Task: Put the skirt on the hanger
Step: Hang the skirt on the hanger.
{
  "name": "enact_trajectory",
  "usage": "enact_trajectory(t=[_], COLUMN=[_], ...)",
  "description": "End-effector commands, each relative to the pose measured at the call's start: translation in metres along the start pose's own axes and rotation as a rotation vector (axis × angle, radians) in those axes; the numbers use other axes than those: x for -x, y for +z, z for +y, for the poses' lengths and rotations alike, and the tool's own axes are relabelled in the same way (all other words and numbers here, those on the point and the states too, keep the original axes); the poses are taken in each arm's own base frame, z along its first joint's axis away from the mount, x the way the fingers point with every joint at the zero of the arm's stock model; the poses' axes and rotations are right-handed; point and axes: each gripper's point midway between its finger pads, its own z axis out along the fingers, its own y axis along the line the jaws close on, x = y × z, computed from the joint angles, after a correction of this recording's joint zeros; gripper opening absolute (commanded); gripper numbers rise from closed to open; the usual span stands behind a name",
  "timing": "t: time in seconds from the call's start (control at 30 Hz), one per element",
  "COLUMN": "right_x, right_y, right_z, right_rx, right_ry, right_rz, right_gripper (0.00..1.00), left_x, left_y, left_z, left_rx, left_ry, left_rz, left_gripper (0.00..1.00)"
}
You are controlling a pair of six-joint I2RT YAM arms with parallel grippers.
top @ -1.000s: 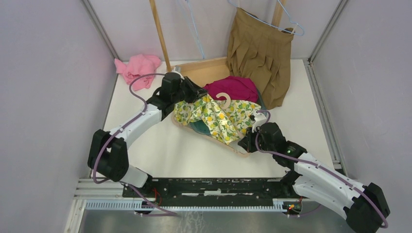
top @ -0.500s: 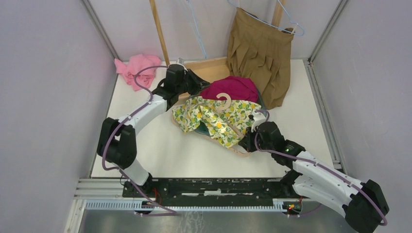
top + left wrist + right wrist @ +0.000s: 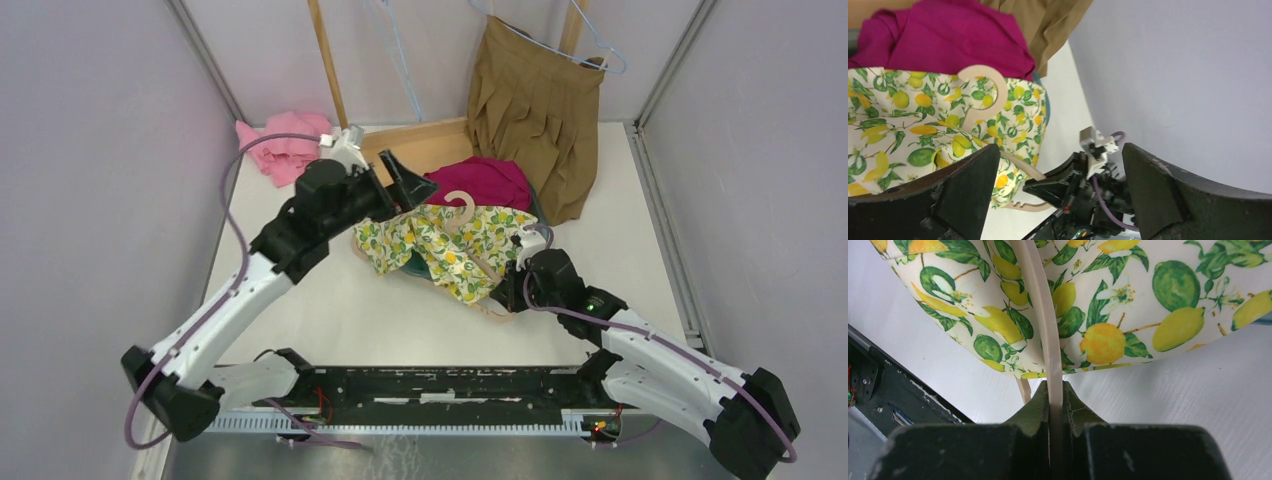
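Note:
The lemon-print skirt lies draped over a pale wooden hanger, whose hook pokes out at its top edge. My right gripper is shut on the hanger's lower right end; in the right wrist view the hanger's bar runs from under the skirt straight into the closed gripper. My left gripper hovers open well above the skirt's upper left corner, holding nothing. From the left wrist, the gripper frames the skirt, the hook and the right arm.
A magenta garment lies behind the skirt. A brown pleated skirt hangs on a blue wire hanger at the back right. A pink cloth sits at the back left. A wooden rack base and pole stand behind.
My left gripper has let go of the skirt's upper left corner, opened wide and risen clear. The skirt has settled flatter over the hanger. The right gripper has held still.

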Motion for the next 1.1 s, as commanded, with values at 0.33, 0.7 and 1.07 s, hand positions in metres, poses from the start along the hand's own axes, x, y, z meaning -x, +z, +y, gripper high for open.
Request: enact_trajectory(t=[0.33, 0.7, 1.07], right_x=[-0.009, -0.006, -0.001], right_y=[-0.002, -0.004, -0.007], right_z=[-0.019, -0.017, -0.016], right_rx=[-0.098, -0.092, -0.089], right_ry=[-0.015, -0.016, -0.023], right_rz=[0.047, 0.037, 0.020], right_gripper=[0.01, 0.01, 0.01], left_x=[-0.133, -0.163, -0.165], left_y=[0.006, 0.032, 0.041], left_z=[0.003, 0.017, 0.040], left_rx=[0.121, 0.171, 0.272], left_ry=[-0.215, -0.184, -0.105], left_rz=[0.258, 0.259, 0.245], left_gripper=[0.99, 0.79, 0.72])
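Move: Below and to the right of the open left hand lies the skirt's loose near edge, roughly 10 cm back, 10 cm right and 22 cm down. The right gripper pinching the wooden hanger is about 8 cm farther right of that edge; the hanger's hook lies some 10 cm ahead of the left hand, 10 cm right and 21 cm below. From the right hand, the edge is about 8 cm left, level front to back and at much the same height. Swooping down about 15 cm after a small upward overshoot, the left hand comes back and right, some 7 cm each way, towards the skirt's near edge beside the right gripper. It eases slightly forward near the end, tips down some 20 degrees and closes its fingers by about a third, with no clear grip on the cloth yet. The right hand stays put, keeping its pinch on the hanger. ##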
